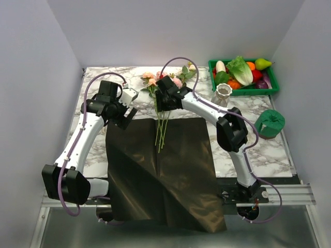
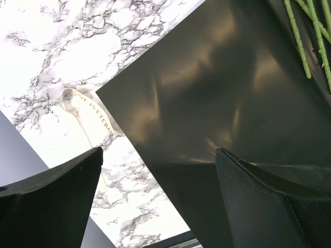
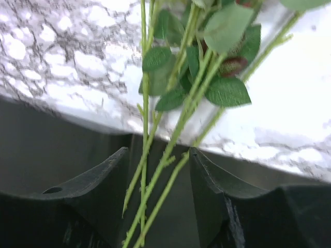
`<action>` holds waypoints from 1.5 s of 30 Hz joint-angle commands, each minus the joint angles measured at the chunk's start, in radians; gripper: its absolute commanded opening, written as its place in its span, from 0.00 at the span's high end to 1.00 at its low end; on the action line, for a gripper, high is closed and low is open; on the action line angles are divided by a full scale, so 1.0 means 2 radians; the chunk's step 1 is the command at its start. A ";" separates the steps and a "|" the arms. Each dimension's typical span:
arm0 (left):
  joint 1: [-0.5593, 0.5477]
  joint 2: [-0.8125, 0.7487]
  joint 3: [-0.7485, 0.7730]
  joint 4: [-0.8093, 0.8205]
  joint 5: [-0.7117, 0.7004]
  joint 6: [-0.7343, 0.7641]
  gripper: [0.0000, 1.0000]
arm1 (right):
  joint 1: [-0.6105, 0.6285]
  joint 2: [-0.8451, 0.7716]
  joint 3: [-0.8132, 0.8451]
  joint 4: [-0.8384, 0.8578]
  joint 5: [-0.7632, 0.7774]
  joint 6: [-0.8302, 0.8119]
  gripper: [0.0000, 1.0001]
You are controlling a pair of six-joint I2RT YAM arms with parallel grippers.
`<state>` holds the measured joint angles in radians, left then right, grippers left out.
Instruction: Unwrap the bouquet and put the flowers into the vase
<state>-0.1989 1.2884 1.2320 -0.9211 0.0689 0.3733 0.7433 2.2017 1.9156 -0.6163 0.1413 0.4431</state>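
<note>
The black wrapper (image 1: 165,170) lies unfolded flat on the marble table, its near end hanging over the front edge. The flowers (image 1: 161,78) lie loose at the far side, blooms on the marble and thin green stems (image 1: 161,129) reaching onto the paper. My right gripper (image 1: 164,106) is low over the stems at the paper's far edge. In the right wrist view its jaws (image 3: 158,160) stand apart around the stems (image 3: 170,150), with gaps on both sides. My left gripper (image 1: 126,116) hovers open over the wrapper's far left corner (image 2: 217,93). The white vase (image 1: 223,94) stands upright to the right.
The cream ribbon (image 2: 85,113) lies on the marble beside the wrapper's left corner. A green crate (image 1: 271,77) of plastic vegetables sits at the back right, just behind the vase. A dark green crinkled round object (image 1: 270,123) stands near the table's right edge.
</note>
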 commanded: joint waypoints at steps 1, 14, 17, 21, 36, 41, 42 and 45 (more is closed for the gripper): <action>0.007 -0.001 0.013 -0.003 0.015 0.003 0.01 | -0.002 0.038 0.044 -0.014 0.002 -0.008 0.43; 0.008 -0.020 0.013 -0.012 0.019 0.010 0.01 | -0.010 0.062 0.014 -0.006 0.032 0.005 0.56; 0.008 -0.020 0.008 -0.011 0.018 0.011 0.01 | -0.013 0.073 0.019 -0.006 0.029 0.009 0.57; 0.008 -0.024 0.008 -0.013 0.015 0.012 0.01 | -0.016 0.084 0.027 -0.007 0.027 0.010 0.59; 0.008 -0.059 0.006 -0.023 0.006 0.014 0.01 | -0.018 0.092 0.052 -0.019 0.037 0.021 0.86; 0.008 -0.056 0.008 -0.020 0.000 0.015 0.01 | -0.018 -0.002 -0.016 0.020 0.061 0.019 0.96; 0.008 -0.054 0.009 -0.020 0.003 0.014 0.01 | -0.018 -0.020 -0.037 0.026 0.062 0.019 0.96; 0.008 -0.051 0.013 -0.021 0.008 0.007 0.01 | -0.018 -0.078 -0.061 0.051 0.064 0.013 0.99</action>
<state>-0.1890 1.1885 1.2488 -0.9520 0.0826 0.3962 0.7124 2.2272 1.8355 -0.6125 0.2203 0.4786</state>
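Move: The flower stems to be gripped lie just under the right hand, about 2 cm ahead, 1 cm to its right and 7 cm below. The pink blooms are some 14 cm ahead and level sideways; the black wrapping paper's middle is about 25 cm back, and the vase stands roughly 22 cm to the right with no offset ahead or back. From the left hand the stems lie about 9 cm ahead, 13 cm right and 16 cm below. The middle stems of the loose bunch get pinched between the right fingers, which narrow as the hand sinks about 7 cm, easing slightly forward, and then shut on them. Keeping that grip, the hand starts up some 3 cm while drawing to the right and back. The empty left hand, still open, rises about 3 cm off to the side. ##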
